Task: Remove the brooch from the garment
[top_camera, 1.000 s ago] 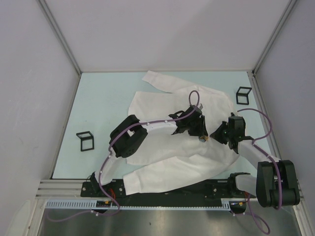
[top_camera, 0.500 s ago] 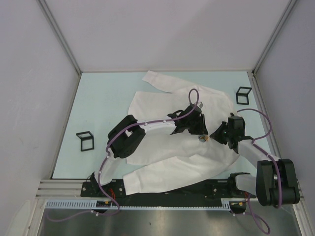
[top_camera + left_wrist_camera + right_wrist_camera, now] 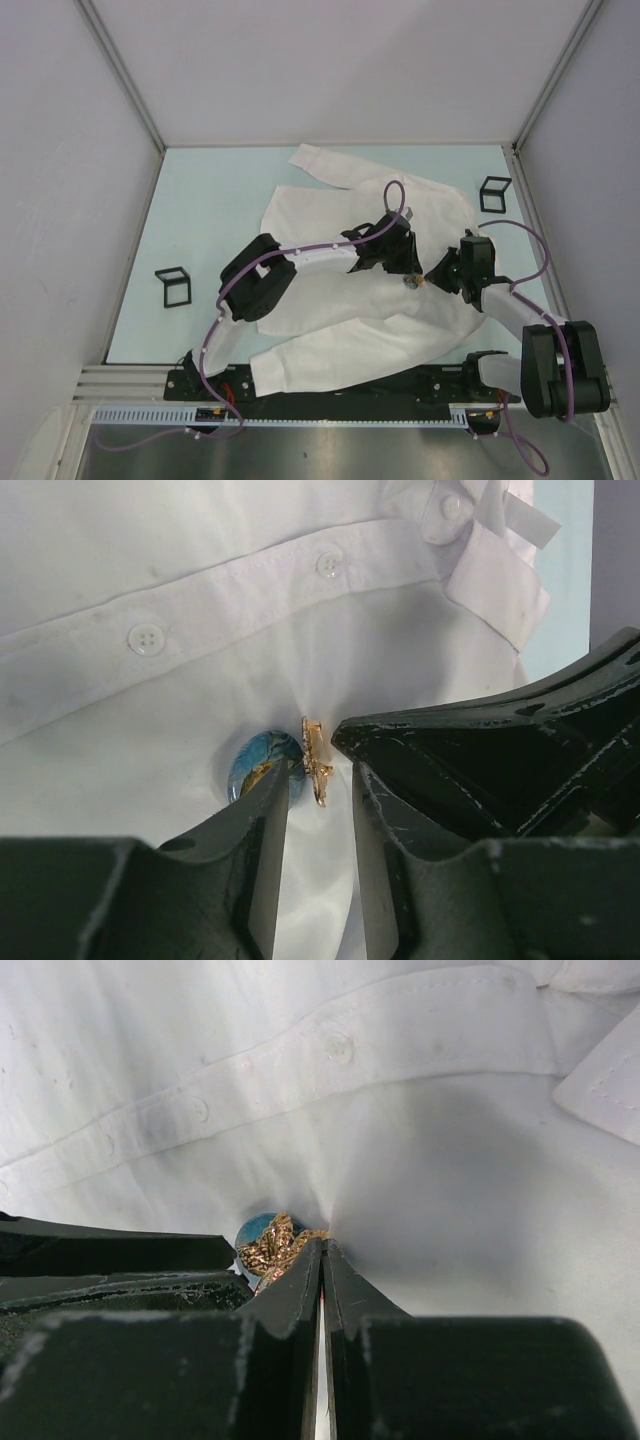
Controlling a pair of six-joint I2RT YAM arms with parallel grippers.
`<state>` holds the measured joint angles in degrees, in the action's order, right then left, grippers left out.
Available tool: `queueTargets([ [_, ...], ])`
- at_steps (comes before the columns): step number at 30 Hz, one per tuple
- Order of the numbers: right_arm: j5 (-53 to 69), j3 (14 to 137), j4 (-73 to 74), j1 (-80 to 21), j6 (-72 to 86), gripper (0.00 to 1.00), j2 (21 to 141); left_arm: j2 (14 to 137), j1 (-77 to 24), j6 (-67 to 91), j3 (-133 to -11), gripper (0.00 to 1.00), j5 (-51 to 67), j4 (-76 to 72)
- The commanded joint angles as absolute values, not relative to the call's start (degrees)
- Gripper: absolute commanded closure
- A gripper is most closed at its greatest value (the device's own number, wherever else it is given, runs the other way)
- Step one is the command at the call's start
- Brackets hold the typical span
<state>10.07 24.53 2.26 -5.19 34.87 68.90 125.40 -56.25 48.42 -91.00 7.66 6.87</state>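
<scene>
The garment (image 3: 330,300), a big white shirt, lies spread on the teal table. The brooch (image 3: 262,766) is a round blue disc with a gold ornament (image 3: 316,760), pinned below the button placket; it also shows as the brooch (image 3: 268,1242) and as a small speck, the brooch (image 3: 411,282). My left gripper (image 3: 318,780) is open, its fingertips on either side of the gold ornament, with bare cloth between the fingers. My right gripper (image 3: 322,1250) is shut on puckered cloth right beside the brooch. From above, left gripper (image 3: 400,268) and right gripper (image 3: 431,276) meet at the brooch.
Two black wire-frame cubes stand on the table, one cube (image 3: 172,286) at the left and one cube (image 3: 494,193) at the back right. White walls and metal posts ring the table. The right gripper's black body (image 3: 500,770) crowds the left gripper's right side.
The left gripper's jaws have narrowed a little around the gold ornament. Both arms have barely shifted; the right gripper stays shut on the cloth.
</scene>
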Motion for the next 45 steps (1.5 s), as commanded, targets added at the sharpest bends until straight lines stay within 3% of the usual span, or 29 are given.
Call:
queueTargets([
  [1,8.7,26.5,0.5,-5.4,34.1,0.94,69.1,125.3,-56.4,47.8,-92.7,0.62,6.8,6.9],
  [22,7.6,26.7,-1.0,-6.2,33.2,0.94,69.9,126.8,-56.4,47.8,-94.4,0.84,7.6,6.6],
  [28,6.5,27.3,-1.1,-6.6,32.8,0.94,70.4,127.4,-56.4,48.5,-95.3,1.0,8.2,7.8],
  [45,4.1,27.4,-2.0,-10.2,32.4,0.95,72.5,129.6,-56.5,51.9,-100.8,1.0,7.3,15.5],
])
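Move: The gold brooch stands on edge between the left hand's half-open fingertips, about 1 cm to the right and 1 cm below. From the right hand, whose nearly shut tips are at its pin side, it is about 1 cm left. The round blue brooch lies some 1 cm left, 1 cm back and 2 cm below the left hand. A shirt button sits about 8 cm ahead of the left hand and 3 cm right. The left hand sinks about 1 cm and shuts its fingers on the gold brooch's edge beside the right tips. ##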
